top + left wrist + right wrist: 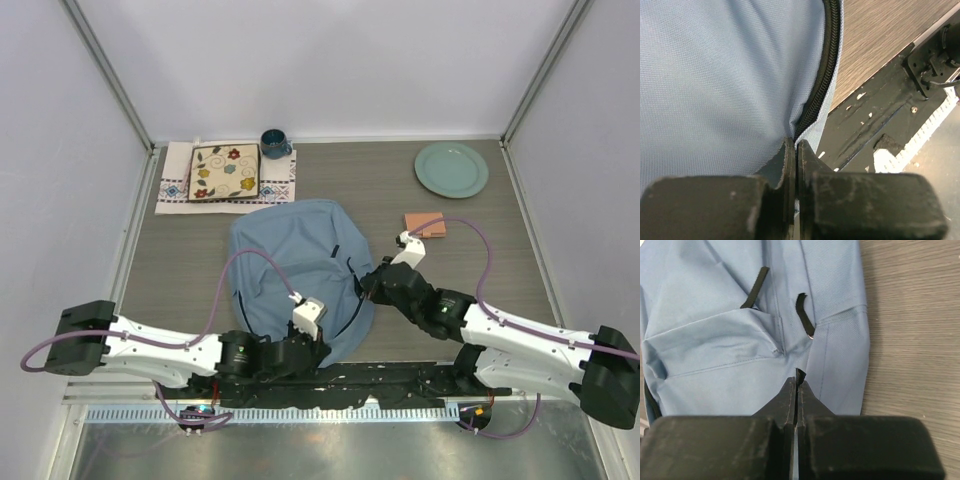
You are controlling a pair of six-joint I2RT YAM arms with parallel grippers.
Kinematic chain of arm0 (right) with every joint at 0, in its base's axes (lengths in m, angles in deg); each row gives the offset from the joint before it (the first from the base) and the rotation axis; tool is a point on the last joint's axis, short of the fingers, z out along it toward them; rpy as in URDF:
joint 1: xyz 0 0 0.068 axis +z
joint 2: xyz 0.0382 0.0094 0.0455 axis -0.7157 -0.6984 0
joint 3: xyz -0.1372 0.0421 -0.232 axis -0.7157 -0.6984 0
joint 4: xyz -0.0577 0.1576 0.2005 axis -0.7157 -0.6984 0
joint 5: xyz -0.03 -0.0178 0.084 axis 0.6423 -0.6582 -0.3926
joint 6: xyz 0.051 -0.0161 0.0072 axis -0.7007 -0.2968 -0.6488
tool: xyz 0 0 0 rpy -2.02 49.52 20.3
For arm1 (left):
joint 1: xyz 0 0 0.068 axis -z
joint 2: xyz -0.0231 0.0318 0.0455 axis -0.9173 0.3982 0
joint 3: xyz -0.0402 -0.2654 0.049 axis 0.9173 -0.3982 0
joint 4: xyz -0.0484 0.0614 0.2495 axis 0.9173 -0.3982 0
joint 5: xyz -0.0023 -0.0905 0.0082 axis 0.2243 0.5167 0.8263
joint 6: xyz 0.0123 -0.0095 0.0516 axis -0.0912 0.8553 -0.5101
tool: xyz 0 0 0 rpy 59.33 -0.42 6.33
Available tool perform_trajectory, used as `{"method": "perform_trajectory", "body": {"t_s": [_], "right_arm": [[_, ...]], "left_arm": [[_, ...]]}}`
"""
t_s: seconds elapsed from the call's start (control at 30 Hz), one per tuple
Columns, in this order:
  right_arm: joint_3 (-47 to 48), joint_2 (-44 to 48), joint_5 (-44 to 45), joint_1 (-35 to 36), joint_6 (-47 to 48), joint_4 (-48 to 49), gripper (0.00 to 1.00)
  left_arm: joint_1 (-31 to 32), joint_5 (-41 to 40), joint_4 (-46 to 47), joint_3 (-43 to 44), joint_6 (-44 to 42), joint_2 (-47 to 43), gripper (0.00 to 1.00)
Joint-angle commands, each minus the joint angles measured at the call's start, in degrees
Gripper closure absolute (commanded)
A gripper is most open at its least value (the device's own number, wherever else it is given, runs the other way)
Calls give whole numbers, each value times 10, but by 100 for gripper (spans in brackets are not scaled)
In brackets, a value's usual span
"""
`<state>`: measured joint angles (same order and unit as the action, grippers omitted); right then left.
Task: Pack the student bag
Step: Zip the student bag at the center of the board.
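Note:
The student bag (285, 262) is a dusty-blue backpack lying flat in the middle of the table. My left gripper (320, 348) is at its near right edge. In the left wrist view the left gripper (796, 146) is shut on the bag's blue fabric (715, 75), right beside the dark zipper (826, 75). My right gripper (367, 286) reaches the bag's right side. In the right wrist view the right gripper (798, 381) is shut on a short black pull tab (800, 373) of the bag (715, 355). Two other black pull tabs (805, 315) lie loose on the fabric.
A flower-patterned book (225, 172) lies on an embroidered cloth (175, 185) at the back left, with a dark blue mug (275, 143) beside it. A pale green plate (452, 169) sits back right. A small brown notebook (427, 224) lies just beyond the right arm. Black rails (875, 120) run along the near edge.

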<state>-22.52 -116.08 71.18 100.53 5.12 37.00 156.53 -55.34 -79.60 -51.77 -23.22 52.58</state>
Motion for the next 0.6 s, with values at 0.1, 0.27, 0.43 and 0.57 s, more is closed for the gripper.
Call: {"method": "perform_trajectory", "body": {"t_s": [0.1, 0.27, 0.43, 0.57], "right_arm": [[-17, -1, -69, -12, 47, 168, 99], [-39, 17, -93, -2, 52, 180, 99], [-50, 40, -82, 1, 47, 159, 99], [-48, 53, -66, 1, 44, 143, 99]], "left_arm": [[18, -36, -153, 4, 31, -68, 61], [18, -104, -153, 95, -18, -73, 10], [1, -124, -113, 168, -89, -18, 0], [-21, -93, -98, 194, -83, 47, 0]]}}
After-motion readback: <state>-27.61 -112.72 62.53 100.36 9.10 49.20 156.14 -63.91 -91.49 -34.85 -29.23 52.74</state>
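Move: Between the left hand's shut fingertips lies the near end of the bag's zip, right at the hand point. The zip pull held in the right fingers is about 15 cm ahead of the left hand, 8 cm to its right and perhaps 3 cm higher. From the right hand, that near end lies 15 cm back and 8 cm left; the farther black tab is some 7 cm ahead and 5 cm left, and the brown wallet 13 cm ahead and 14 cm right. Letting go of the zip's near end, the left hand opens its fingers wide while easing some 2.5 cm left, then rises about 9 cm, swinging back right and forward towards the right gripper. The right hand stays shut on the zip pull, shifting about 3 cm left with a 10-degree counter-clockwise turn, and ends by lifting slightly. ##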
